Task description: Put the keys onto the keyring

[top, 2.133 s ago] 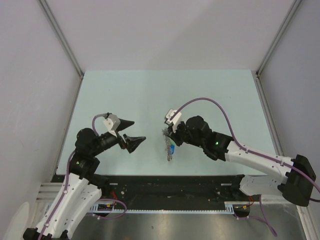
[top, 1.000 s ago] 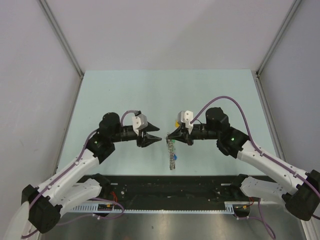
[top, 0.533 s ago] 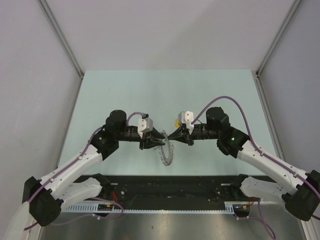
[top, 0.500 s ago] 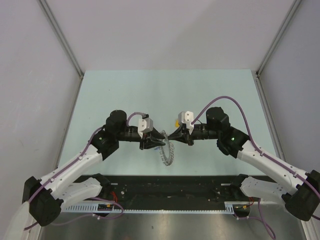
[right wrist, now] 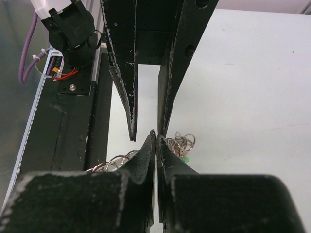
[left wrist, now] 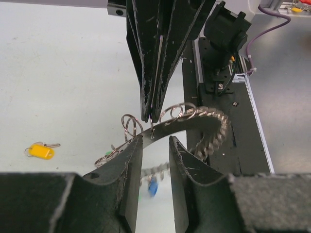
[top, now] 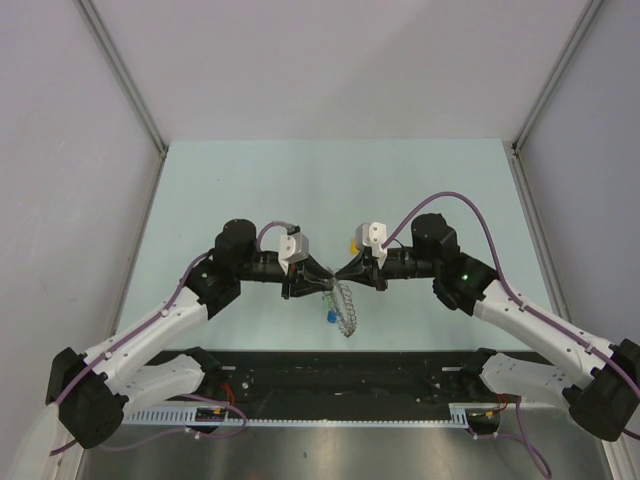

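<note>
The keyring (top: pixel 347 312), a grey band of many small loops, hangs in a curve over the table. My right gripper (top: pixel 338 274) is shut on its upper end. In the left wrist view the band (left wrist: pixel 204 116) arcs just past my left gripper (left wrist: pixel 155 141), whose jaws stand apart around empty space. The right gripper's tips (left wrist: pixel 151 116) pinch the band directly in front. A yellow-headed key (left wrist: pixel 40 151) lies on the table to the left, also seen as a yellow key (top: pixel 352 243) from above. A green key head (right wrist: pixel 184 159) peeks from behind the right gripper (right wrist: pixel 156 137).
A small blue piece (top: pixel 328 317) dangles from the keyring's low part. The pale green table (top: pixel 250 190) is walled on three sides. A black rail with cables (top: pixel 330 375) runs along the near edge, just below the hanging ring.
My left gripper has moved right, up to the right gripper's tips, and its jaws have narrowed. The hanging keyring's low end has swung to the right and toward the near edge.
</note>
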{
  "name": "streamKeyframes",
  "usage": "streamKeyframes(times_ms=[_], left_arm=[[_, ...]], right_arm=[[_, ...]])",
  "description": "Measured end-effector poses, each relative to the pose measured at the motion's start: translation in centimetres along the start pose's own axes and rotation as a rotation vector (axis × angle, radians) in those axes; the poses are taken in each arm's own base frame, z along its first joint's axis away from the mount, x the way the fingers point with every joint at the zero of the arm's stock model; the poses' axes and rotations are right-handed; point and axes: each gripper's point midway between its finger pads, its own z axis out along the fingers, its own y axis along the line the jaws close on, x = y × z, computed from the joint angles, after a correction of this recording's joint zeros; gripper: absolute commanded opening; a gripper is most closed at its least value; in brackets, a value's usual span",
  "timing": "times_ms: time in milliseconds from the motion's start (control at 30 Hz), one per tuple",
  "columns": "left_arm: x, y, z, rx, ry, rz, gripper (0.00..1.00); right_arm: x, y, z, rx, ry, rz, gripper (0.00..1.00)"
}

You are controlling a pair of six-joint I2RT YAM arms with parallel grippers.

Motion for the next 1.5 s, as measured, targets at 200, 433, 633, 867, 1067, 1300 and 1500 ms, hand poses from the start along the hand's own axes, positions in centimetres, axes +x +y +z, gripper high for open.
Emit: streamKeyframes(times_ms=[200,433,633,867,1067,1300,1500], left_arm=[[-0.9,0.0,0.2,0.0,-0.031,0.001,0.31],[-1.2,-0.1,0.3,0.004,-0.042,-0.004,0.27],[-0.9,0.0,0.5,0.001,-0.032,-0.017,0.18],[-0.6,0.3,0.6,-0.013,-0.022,-0.028,0.0],[-0.7,1.2,0.0,-0.102,-0.017,-0.022,0.0],[-0.1,2.6,-2.2,-0.293,-0.007,-0.016,0.0],[1.0,3.2,-4.2,-0.423,0.039,-0.041,0.0]], right_arm=[[0.1,0.0,0.1,0.0,0.004,0.003,0.0],[0.1,0.0,0.1,0.0,0.003,0.004,0.0],[0.1,-0.1,0.1,0.0,0.0,0.003,0.0],[0.0,0.1,0.1,-0.006,-0.001,0.008,0.07],[-0.5,-0.4,-0.1,0.036,-0.015,0.042,0.47],[-1.9,-4.1,-2.5,0.261,-0.053,0.139,0.72],[-0.1,-8.2,-4.7,0.476,-0.032,0.296,0.72]])
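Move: The keyring hangs from the right hand's closed fingertips, its middle about 5 cm below and 3 cm back of either hand, with no real sideways offset. The green tag hangs some 4 cm below the left hand and the blue tag about 8 cm below and 3 cm back. The yellow key lies on the table roughly 15 cm ahead of the right hand, 4 cm to its right and 23 cm below. Left pinches keyring, carrying it some 5 cm left-forward; right releases, withdrawing about 9 cm forward-right towards the yellow key. ##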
